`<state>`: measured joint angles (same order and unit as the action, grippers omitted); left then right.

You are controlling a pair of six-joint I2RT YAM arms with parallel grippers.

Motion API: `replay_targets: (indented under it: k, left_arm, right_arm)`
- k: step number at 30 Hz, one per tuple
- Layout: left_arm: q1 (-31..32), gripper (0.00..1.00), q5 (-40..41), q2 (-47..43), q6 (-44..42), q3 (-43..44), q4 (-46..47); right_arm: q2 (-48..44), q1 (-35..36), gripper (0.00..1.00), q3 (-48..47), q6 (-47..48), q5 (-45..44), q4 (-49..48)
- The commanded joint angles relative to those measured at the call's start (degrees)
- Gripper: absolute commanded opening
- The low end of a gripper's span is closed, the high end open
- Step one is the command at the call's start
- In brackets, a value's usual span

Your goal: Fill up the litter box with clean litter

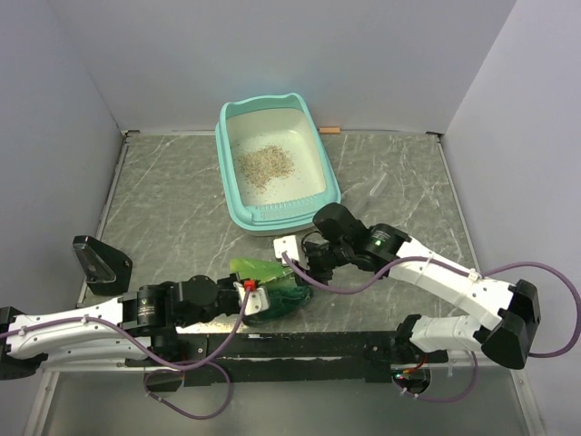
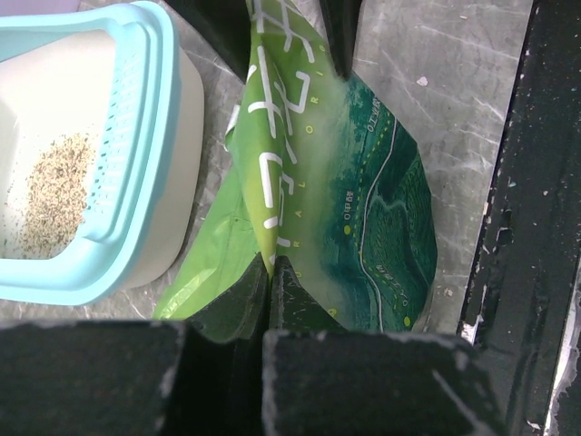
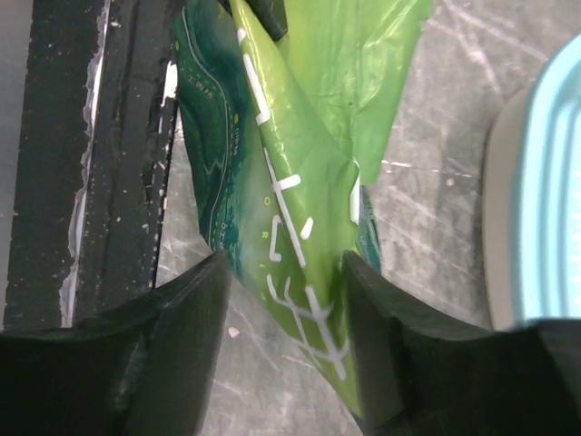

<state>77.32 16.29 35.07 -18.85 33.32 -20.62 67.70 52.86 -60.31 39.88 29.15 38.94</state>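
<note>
The turquoise litter box (image 1: pixel 234 177) stands at the back centre of the table, with a thin patch of beige clean litter (image 1: pixel 266 163) on its whitish floor. A glossy green printed bag (image 1: pixel 277 292) lies crumpled near the front edge. My left gripper (image 2: pixel 270 263) is shut on a fold of the bag (image 2: pixel 363 209), with the litter box (image 2: pixel 150 136) and litter (image 2: pixel 50 195) behind it. My right gripper (image 3: pixel 286 263) is open and straddles the bag's other end (image 3: pixel 300 200). Its right finger touches the film and its left finger stands off it.
A black rail (image 1: pixel 300 345) runs along the near table edge just in front of the bag. A dark scoop-like object (image 1: pixel 100 261) lies at the left edge. A small brown piece (image 1: pixel 331 130) sits behind the box. Grey walls close in three sides.
</note>
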Motion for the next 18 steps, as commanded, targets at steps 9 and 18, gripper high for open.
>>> replay_targets:
  k: [9,18]
  left_arm:
    - [-0.4,0.22,-4.9,2.1,-1.0,4.5,1.6]
    - [-0.8,0.34,-10.7,14.4,-1.5,7.3,3.0]
  right_arm:
    - [0.2,0.0,0.00,4.2,1.2,4.0,-2.1]
    - [-3.8,-0.5,0.00,6.7,0.6,2.8,-3.3]
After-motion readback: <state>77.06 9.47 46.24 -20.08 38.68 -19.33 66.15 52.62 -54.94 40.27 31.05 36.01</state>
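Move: The left hand still pinches the bag's folded top, the stretch of fold for its next hold lying about 4 cm to its right and 1 cm ahead. The right hand, open, has its part of that fold between the fingertips, roughly 2 cm straight below. From the right hand, the bag body hangs about 6 cm left, 2 cm back and 9 cm lower, and the litter box is centred some 28 cm ahead, 5 cm left and 12 cm lower. Right sinks about 2 cm, pinching the bag's fold, before left opens and shifts 3–4 cm right along it. ##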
